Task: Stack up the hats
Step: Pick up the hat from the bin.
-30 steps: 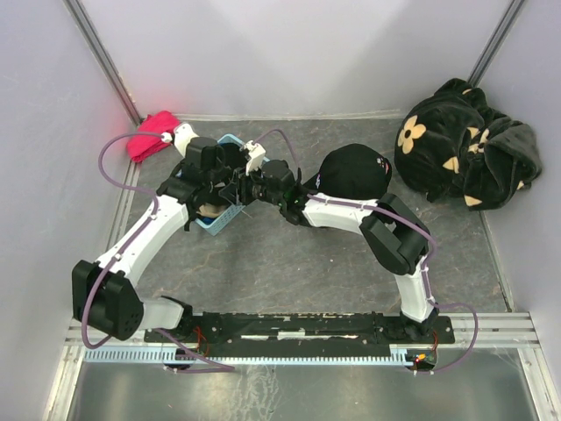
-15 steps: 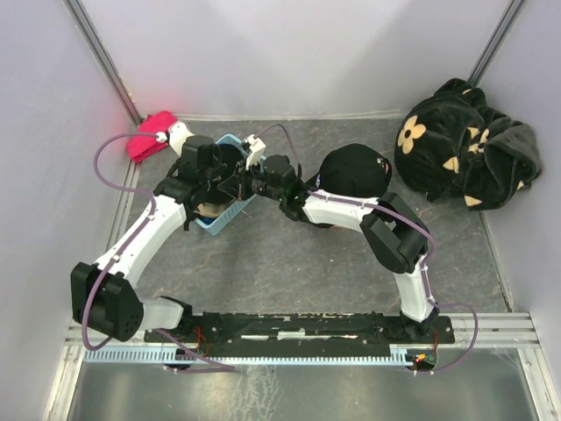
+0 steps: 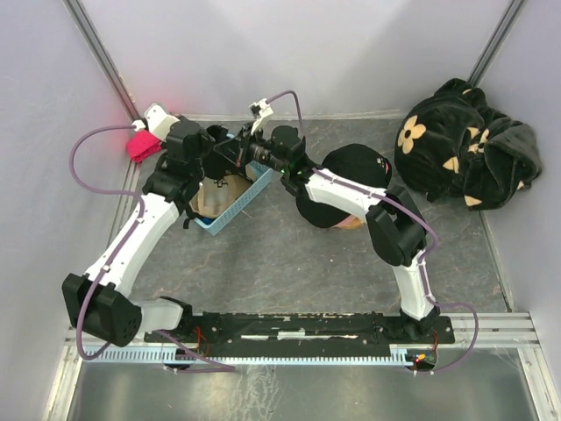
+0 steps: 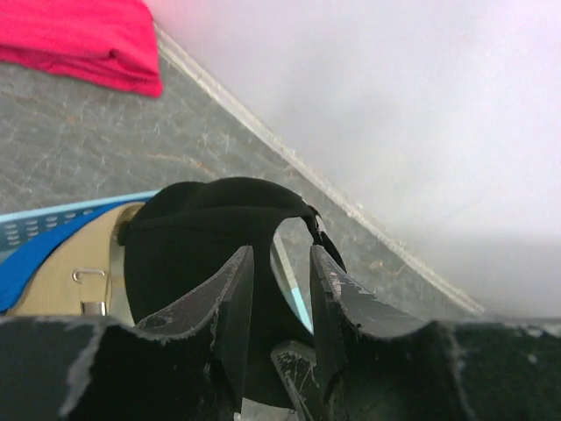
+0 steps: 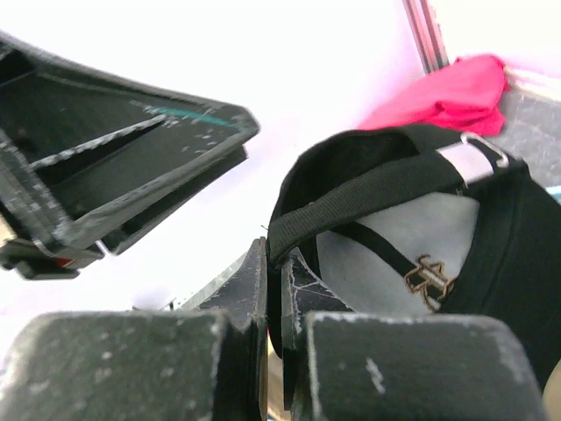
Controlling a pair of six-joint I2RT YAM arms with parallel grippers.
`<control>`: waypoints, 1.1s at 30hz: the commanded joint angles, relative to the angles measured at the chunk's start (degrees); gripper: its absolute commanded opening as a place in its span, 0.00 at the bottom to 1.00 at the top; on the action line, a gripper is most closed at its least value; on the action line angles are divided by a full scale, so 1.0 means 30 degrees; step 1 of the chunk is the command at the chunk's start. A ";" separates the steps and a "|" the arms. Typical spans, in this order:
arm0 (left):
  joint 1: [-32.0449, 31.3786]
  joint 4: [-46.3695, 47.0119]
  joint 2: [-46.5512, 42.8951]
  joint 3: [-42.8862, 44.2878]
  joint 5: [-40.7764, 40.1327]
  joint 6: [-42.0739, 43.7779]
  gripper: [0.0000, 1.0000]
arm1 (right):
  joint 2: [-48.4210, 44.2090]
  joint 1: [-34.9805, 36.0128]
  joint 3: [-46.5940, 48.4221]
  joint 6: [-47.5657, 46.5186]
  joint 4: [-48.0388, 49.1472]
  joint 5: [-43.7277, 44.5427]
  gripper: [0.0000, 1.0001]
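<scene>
A black hat [image 5: 500,237] with a rear strap and metal buckle hangs over the blue basket [image 3: 230,219]. My right gripper [image 5: 276,254] is shut on its rim near the strap. My left gripper [image 4: 279,254] faces it from the left with its jaws apart and nothing between them; the same black hat [image 4: 193,237] sits just behind its fingers. A tan hat [image 4: 79,281] and a blue hat [image 4: 35,254] lie in the basket. Another black hat [image 3: 355,168] with small lettering rests to the right, with something tan [image 3: 349,224] showing under its near edge.
A red-pink cloth bundle [image 3: 140,145] lies in the far left corner by the wall. A big black plush fabric with beige flowers [image 3: 465,145] fills the far right corner. White walls close in the back and sides.
The left gripper has opened and let go of the black hat, while the right gripper has shut on it. Both grippers have moved toward the far left wall.
</scene>
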 commanded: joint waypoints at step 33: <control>-0.6377 1.2223 -0.5327 -0.9110 -0.2686 0.9133 0.41 | -0.0776 -0.1146 0.7237 -0.1184 -0.2160 0.0520 0.02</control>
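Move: Just ahead of the open left hand is the black hat hanging from the right fingers, its middle some 8 cm forward, 3 cm to the left and 4 cm lower; the beige hat left in the bin is about 4 cm ahead, 3 cm left and 26 cm below. From the right hand the hat stack is roughly 31 cm to the right, 2 cm back and 12 cm lower, and the bin's middle about 5 cm ahead, 3 cm left and 24 cm down. Lifting the black hat by its edge in shut fingers, the right hand rises nearly 10 cm and works about 4 cm forward. The empty left hand, still part open, first lifts a little and draws back, then swings right and farther back while tilting up, ending with its fingertips close to the hat's dangling lower end; no touch can be seen. ##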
